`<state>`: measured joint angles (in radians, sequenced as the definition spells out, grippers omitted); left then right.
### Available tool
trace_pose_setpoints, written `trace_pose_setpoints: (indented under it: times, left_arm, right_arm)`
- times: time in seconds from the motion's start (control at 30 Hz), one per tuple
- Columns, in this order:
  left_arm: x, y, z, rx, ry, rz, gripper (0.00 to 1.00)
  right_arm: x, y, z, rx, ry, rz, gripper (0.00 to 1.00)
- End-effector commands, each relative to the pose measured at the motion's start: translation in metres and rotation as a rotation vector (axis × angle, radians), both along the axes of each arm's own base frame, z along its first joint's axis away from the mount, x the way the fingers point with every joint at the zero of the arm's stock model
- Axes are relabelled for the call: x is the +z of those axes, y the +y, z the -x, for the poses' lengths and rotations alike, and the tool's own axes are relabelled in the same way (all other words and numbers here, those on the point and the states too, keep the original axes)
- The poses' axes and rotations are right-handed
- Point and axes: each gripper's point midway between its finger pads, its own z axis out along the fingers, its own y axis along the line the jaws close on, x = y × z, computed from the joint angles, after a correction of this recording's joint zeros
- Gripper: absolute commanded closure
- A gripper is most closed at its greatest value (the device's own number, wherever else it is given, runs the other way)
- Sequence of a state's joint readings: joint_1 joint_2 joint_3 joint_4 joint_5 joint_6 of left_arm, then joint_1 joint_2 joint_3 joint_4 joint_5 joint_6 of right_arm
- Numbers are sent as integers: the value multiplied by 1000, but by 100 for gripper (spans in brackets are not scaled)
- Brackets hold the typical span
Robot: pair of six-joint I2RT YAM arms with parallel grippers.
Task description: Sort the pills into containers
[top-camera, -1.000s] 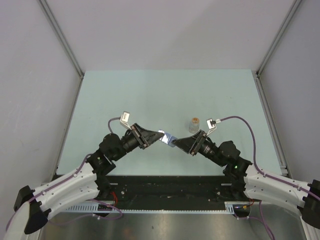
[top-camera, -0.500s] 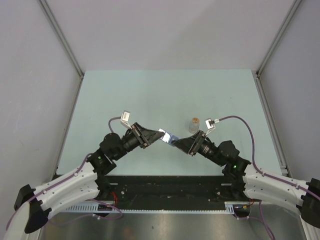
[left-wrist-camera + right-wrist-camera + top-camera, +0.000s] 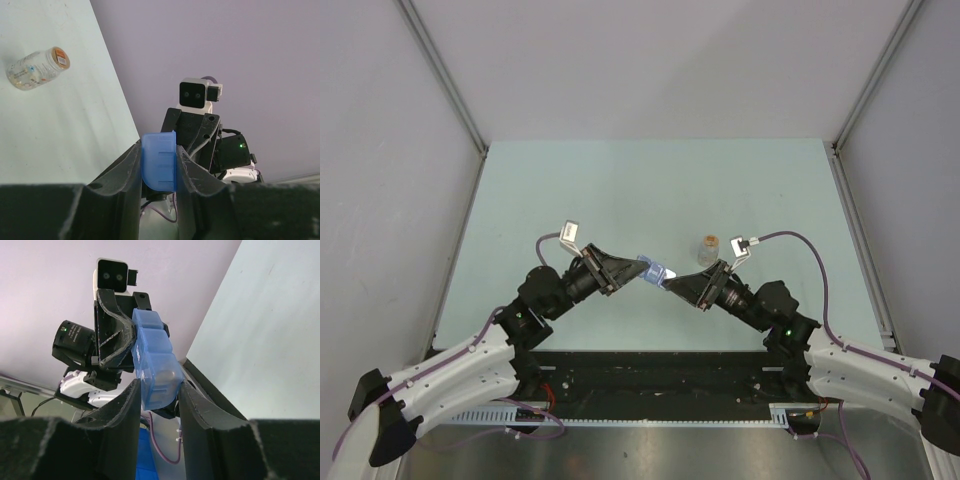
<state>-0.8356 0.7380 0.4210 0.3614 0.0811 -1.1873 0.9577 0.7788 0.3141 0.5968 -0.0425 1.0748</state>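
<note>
The containers are one translucent blue pill box [image 3: 654, 270], a strip of joined compartments held in the air between both arms. My left gripper [image 3: 642, 268] is shut on one end of it; in the left wrist view the box [image 3: 159, 161] sits pinched between the fingers. My right gripper [image 3: 670, 279] is shut on the other end, its fingers against both sides of the box [image 3: 155, 360]. A small clear bottle [image 3: 710, 246] with a brown cap stands on the table behind the right gripper. I cannot make out loose pills.
The pale green table [image 3: 650, 190] ends at grey walls, with metal rails on the left and right. In the left wrist view the bottle [image 3: 37, 68] shows far from the grippers. The arm bases and cables lie along the near edge.
The right gripper's jaws have closed in on the free end of the pill box. Both arms have stayed nearly in place, and the left grip is unchanged.
</note>
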Motion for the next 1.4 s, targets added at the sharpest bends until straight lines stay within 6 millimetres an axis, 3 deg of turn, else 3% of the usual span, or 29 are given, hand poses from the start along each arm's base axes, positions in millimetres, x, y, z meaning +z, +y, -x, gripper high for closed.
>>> trace_pose_setpoints:
  times: [0.0, 0.1, 0.13, 0.17, 0.23, 0.3, 0.5, 0.67, 0.7, 0.73, 0.77, 0.83, 1.07, 1.17, 1.27, 1.3, 1.37]
  left_arm:
    - [25, -3, 3, -16, -25, 61, 100]
    - [25, -2, 2, -13, -26, 61, 99]
    - [25, -2, 3, -15, -26, 61, 100]
    - [23, -2, 3, -14, -27, 58, 100]
    - [22, -1, 4, -12, -24, 60, 100]
    - [21, 1, 4, -11, -26, 61, 100]
    - [15, 6, 7, -1, -70, 35, 100]
    - [-5, 6, 11, -25, -109, -31, 100]
    - [-13, 4, 11, -35, -136, -75, 100]
    - [-24, 3, 11, -45, -142, -107, 100]
    - [-33, 2, 10, -48, -144, -136, 100]
    - [-59, 0, 5, -45, -145, -220, 100]
    - [-132, 0, -26, 6, -151, -517, 99]
    - [-149, -7, -34, -8, -163, -570, 100]
    - [-153, -16, -42, -13, -165, -576, 100]
    - [-166, -18, -44, -23, -143, -606, 100]
    - [-166, -26, -51, -24, -145, -603, 100]
  right_arm:
    - [15, 0, 5, 22, -47, -39, 82]
    - [15, 0, 5, 20, -49, -37, 70]
    - [17, -1, 6, 18, -54, -42, 53]
    - [16, -2, 5, 15, -54, -37, 47]
    - [16, -4, 5, 9, -65, -27, 38]
    - [16, -6, 5, 1, -76, -20, 35]
    - [15, -24, -3, -72, -134, 67, 33]
    - [2, -61, -26, -235, -209, 310, 34]
    - [5, -68, -26, -254, -230, 329, 34]
    - [-9, -77, -29, -276, -225, 413, 34]
    - [0, -83, -30, -297, -242, 421, 34]
    - [-9, -93, -32, -323, -231, 490, 34]
    - [-5, -110, -32, -355, -276, 587, 34]
    - [-3, -112, -30, -354, -288, 585, 34]
    - [-6, -115, -28, -353, -280, 592, 34]
    - [-7, -115, -27, -351, -276, 594, 34]
    - [-10, -117, -25, -349, -264, 598, 34]
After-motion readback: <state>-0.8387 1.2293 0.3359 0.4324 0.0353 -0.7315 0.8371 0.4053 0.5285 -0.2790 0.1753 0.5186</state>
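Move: The blue pill container is still in my left fingers, its middle about 2 cm ahead and 3 cm right of that hand, level with it. From my right hand, whose fingers are around its other end, it lies some 3 cm ahead and 3 cm left. It is bound for bare table roughly 25 cm under my left hand, about 5 cm ahead and 3 cm right. The pill bottle stands some 16 cm ahead, 17 cm right and 22 cm below my left hand. I open my right fingers off the container's end and draw that hand away to the right, about 11 cm and slightly forward, its fingertips tipping down and swinging clockwise. Once it is clearing, my left hand, keeping its pinch, sinks faster and faster some 20 cm towards the table, tipping the container's free end down nearly 40 degrees. ##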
